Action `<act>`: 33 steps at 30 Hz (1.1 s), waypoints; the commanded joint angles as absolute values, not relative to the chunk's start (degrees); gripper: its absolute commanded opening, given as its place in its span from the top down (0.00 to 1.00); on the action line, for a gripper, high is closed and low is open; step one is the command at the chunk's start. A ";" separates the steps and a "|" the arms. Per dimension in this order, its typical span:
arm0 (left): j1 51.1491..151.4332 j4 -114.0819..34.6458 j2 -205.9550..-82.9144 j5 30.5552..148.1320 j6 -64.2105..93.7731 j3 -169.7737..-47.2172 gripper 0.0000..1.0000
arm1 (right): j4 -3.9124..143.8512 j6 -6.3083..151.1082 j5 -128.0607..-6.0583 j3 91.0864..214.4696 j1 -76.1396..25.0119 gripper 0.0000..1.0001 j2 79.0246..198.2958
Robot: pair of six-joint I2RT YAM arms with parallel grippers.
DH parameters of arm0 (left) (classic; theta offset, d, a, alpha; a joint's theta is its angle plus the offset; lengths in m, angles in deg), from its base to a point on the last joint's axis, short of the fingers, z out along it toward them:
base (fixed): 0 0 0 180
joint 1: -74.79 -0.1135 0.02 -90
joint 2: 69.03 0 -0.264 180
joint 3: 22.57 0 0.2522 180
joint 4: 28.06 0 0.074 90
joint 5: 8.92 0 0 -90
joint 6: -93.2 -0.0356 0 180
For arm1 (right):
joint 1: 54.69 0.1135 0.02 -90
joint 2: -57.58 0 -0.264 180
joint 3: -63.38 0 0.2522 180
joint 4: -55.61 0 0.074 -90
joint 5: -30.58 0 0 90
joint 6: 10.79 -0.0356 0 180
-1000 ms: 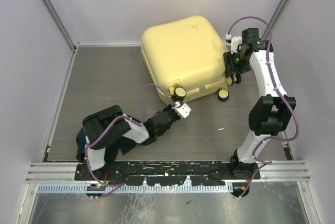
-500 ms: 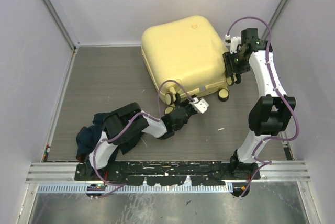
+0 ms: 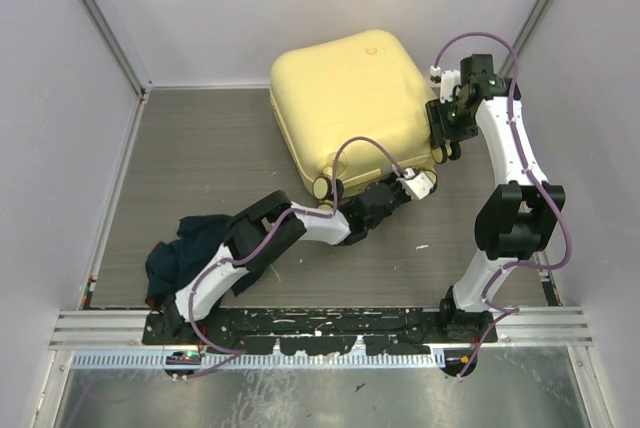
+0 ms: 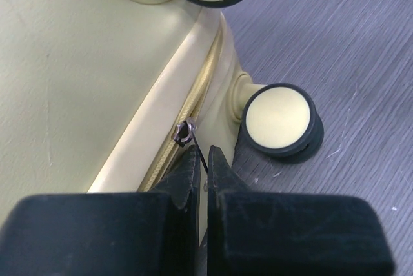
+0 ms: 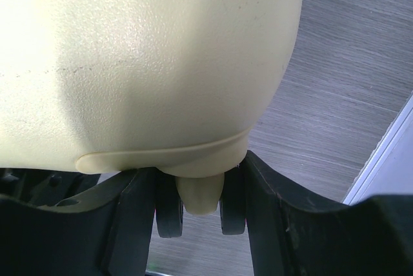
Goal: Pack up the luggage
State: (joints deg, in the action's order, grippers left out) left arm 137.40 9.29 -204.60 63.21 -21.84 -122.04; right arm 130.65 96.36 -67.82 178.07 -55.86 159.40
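The luggage [image 3: 345, 98], a pale-yellow hard-shell suitcase, lies closed on the grey table. My left gripper [image 3: 425, 180] reaches along its near edge to the right corner. In the left wrist view the left gripper [image 4: 204, 153] is shut on a thin dark zipper pull hanging from the metal slider [image 4: 183, 133] on the yellow zip track, with a black-rimmed wheel [image 4: 279, 120] just to the right. My right gripper [image 3: 443, 138] is at the case's right side. In the right wrist view the right gripper [image 5: 200, 186] is half open around a twin black wheel [image 5: 169, 215] under the shell [image 5: 148, 50].
A heap of dark clothes [image 3: 180, 253] lies on the table at the near left, beside the left arm's base. Another suitcase wheel [image 3: 322, 188] sticks out at the near left corner. White walls and metal rails [image 3: 100, 18] close in the table.
My left arm has swept to the right along the suitcase's near edge, drawing the zipper pull from the left wheel to the right corner. The right arm has stayed still.
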 commanded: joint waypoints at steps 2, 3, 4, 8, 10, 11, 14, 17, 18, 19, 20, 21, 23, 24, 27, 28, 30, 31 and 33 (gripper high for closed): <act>140.54 10.72 -201.94 78.48 -20.87 -126.48 0.93 | 122.37 89.72 -82.50 180.59 -52.05 0.99 157.91; 140.54 10.69 -200.11 78.59 -20.87 -124.69 0.87 | 122.34 89.80 -82.51 181.14 -52.62 0.99 158.35; 140.54 10.85 -198.18 78.86 -21.04 -122.20 0.78 | 122.37 89.82 -82.82 181.75 -53.48 0.99 158.92; 140.41 9.30 -186.84 80.99 -21.44 -111.30 0.53 | 120.13 90.67 -85.34 182.86 -57.64 0.99 161.38; 140.07 5.44 -181.53 82.57 -21.07 -107.80 0.47 | 119.32 91.58 -86.74 183.60 -59.33 0.99 162.67; 139.90 3.21 -178.96 82.87 -20.50 -106.95 0.45 | 119.30 92.06 -87.07 184.16 -59.92 0.99 163.32; 139.16 -4.20 -172.32 83.87 -16.91 -105.54 0.39 | 119.47 94.41 -87.35 185.01 -61.08 0.99 164.01; 138.80 -9.54 -166.29 84.80 -14.43 -103.97 0.32 | 119.47 96.59 -86.77 185.28 -62.69 0.99 163.76; 138.65 -11.19 -164.32 84.93 -13.89 -103.35 0.30 | 119.45 97.11 -86.49 185.33 -63.41 0.99 163.62; 138.31 -12.87 -162.14 85.01 -13.22 -102.48 0.29 | 119.53 97.71 -86.41 185.40 -64.22 0.99 163.46; 137.51 -14.90 -159.99 85.53 -12.20 -101.89 0.29 | 119.82 98.39 -86.27 185.39 -64.98 0.99 163.20; 136.13 -17.66 -157.62 86.94 -10.67 -101.46 0.29 | 120.09 99.40 -86.10 185.10 -65.96 0.99 162.88; 132.06 -24.04 -152.93 91.36 -6.55 -101.35 0.29 | 121.45 101.49 -85.72 184.37 -67.43 0.99 162.02; 129.65 -27.20 -151.27 93.22 -4.48 -101.50 0.29 | 122.65 102.85 -85.74 184.00 -68.07 0.99 161.51; 123.50 -34.38 -147.17 96.96 -0.81 -101.38 0.28 | 125.50 108.18 -85.24 181.61 -69.94 0.99 158.58; 121.79 -35.77 -145.96 97.28 -0.04 -100.88 0.27 | 126.08 109.55 -85.11 180.60 -70.55 0.96 157.81; 117.62 -38.18 -143.27 98.16 1.03 -99.64 0.25 | 128.68 111.02 -85.36 181.05 -71.51 0.76 157.64; 115.82 -39.27 -142.39 98.63 1.81 -98.88 0.24 | 130.63 111.06 -86.17 183.19 -71.89 0.60 158.43; 111.80 -41.69 -139.88 100.67 3.67 -97.89 0.23 | 134.19 108.76 -90.27 191.16 -72.73 0.32 161.14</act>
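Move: The left gripper is shut on the zipper pull at the suitcase's near face. The upper left wheel lies about 20 cm to its left, 4 cm back and some 5 cm higher; the lower right wheel is about 5 cm right, 1 cm back and 5 cm lower. The right gripper already holds the upper right wheel's stem, about 2 cm below its hand point; from it the upper left wheel lies roughly 26 cm left and 9 back. Open the left gripper to let go of the zipper pull and back it about 12 cm straight off the suitcase, then lift it some 20 cm and swing it left, easing forward and tipping down, to above the upper left wheel. Keep the right gripper on its wheel stem while rolling it about 15 degrees, left side up, and easing it a few centimetres right. ##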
